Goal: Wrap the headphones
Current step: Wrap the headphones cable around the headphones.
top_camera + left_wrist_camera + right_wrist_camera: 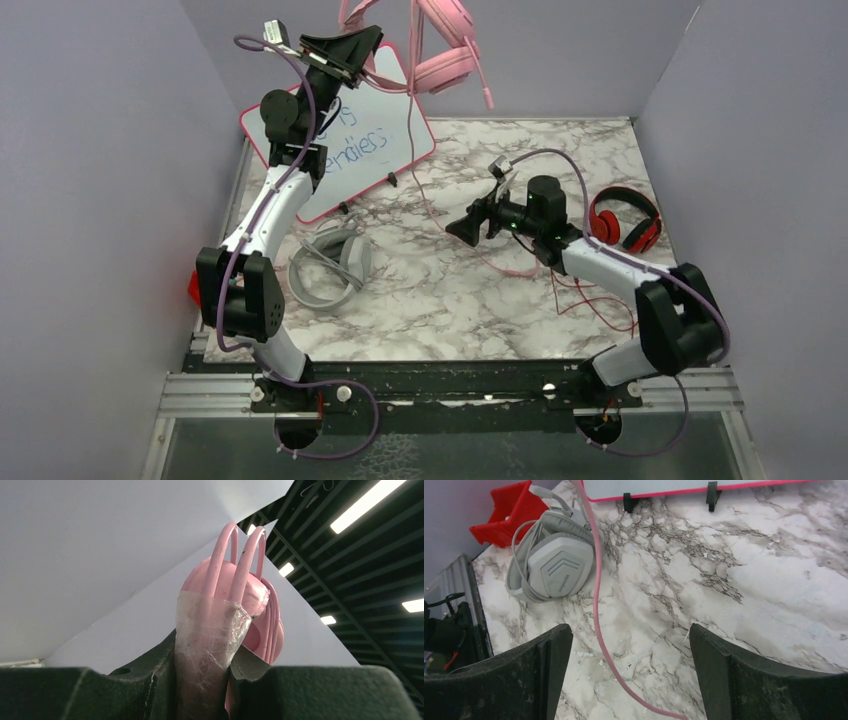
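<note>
My left gripper (350,52) is raised high at the back and shut on the taped headband of the pink headphones (446,45), whose band and cup (226,582) rise above the left gripper (205,655) in the left wrist view. Their pink cable (421,190) hangs down to the marble table. My right gripper (463,229) stands open low over the table. The pink cable (597,610) runs loose between the right gripper's (629,632) jaws, touching neither. The grey headphones (330,265) lie at the left and the red-and-black headphones (625,220) at the right.
A pink-framed whiteboard (372,140) leans at the back left on black feet (711,492). A red bin (509,515) sits by the left wall beside the grey headphones (556,567). A thin red cable (590,300) trails near the right arm. Purple walls enclose the table (450,310).
</note>
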`<state>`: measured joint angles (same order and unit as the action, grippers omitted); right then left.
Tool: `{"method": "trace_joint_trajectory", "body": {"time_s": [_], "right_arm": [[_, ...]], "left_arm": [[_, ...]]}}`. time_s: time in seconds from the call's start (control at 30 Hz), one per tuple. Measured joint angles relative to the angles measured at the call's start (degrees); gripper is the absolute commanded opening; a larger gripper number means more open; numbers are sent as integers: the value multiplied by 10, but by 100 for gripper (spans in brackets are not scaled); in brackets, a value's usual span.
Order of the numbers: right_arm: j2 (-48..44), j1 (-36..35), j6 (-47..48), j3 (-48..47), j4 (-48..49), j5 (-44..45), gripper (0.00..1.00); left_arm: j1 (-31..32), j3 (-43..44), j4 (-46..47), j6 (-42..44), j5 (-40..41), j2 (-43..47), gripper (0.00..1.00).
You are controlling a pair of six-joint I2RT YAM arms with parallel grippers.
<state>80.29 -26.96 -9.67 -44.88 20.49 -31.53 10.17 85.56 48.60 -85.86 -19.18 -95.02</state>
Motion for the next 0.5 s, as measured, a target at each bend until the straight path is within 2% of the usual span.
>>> {"method": "trace_joint_trajectory", "body": {"time_s": [0.17,0.27,0.33,0.4,0.43,0.47,0.5], "right_arm": [[114,15,-40,-9,108,-90,87],[156,15,-56,-17,151,-153,81],[176,14,-69,-21,177,-189,71],[188,14,-75,-22,190,-203,56],[193,14,-78,-22,194,-205,40],[196,14,-82,-22,195,-205,33],[200,15,-83,-22,198,-205,31]], "left_arm": [[0,0,-1,-7,-11,0,0],[0,0,-1,-8,-14,0,0],[0,0,-2,-8,-17,0,0],[0,0,-2,-9,-22,0,0],[0,0,-3,-10,-24,0,0],[0,0,-3,-12,-25,1,0],[0,0,-3,-13,-27,1,0]]}}
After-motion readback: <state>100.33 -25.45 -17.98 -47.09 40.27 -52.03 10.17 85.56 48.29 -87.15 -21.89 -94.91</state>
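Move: The hanging pink cable is about 5 cm to my right hand's left, 1 cm back and 4 cm below. From that hand, the grey headphones sit about 31 cm left, 1 cm back and 13 cm down. The whiteboard's nearer-right foot lies roughly 22 cm ahead, 19 cm left and 15 cm down. From my left hand, which already holds the pink headphones high up, that stretch of cable is about 12 cm right, 13 cm back and 38 cm below. I bring my open right hand down about 5 cm and left about 4 cm onto the hanging pink cable, swinging the fingers some 15–20 degrees counter-clockwise so that it comes into the gap between them. As the reach slows I start closing, to roughly half open. My left hand stays almost in place, keeping its grip on the pink headphones up high. ##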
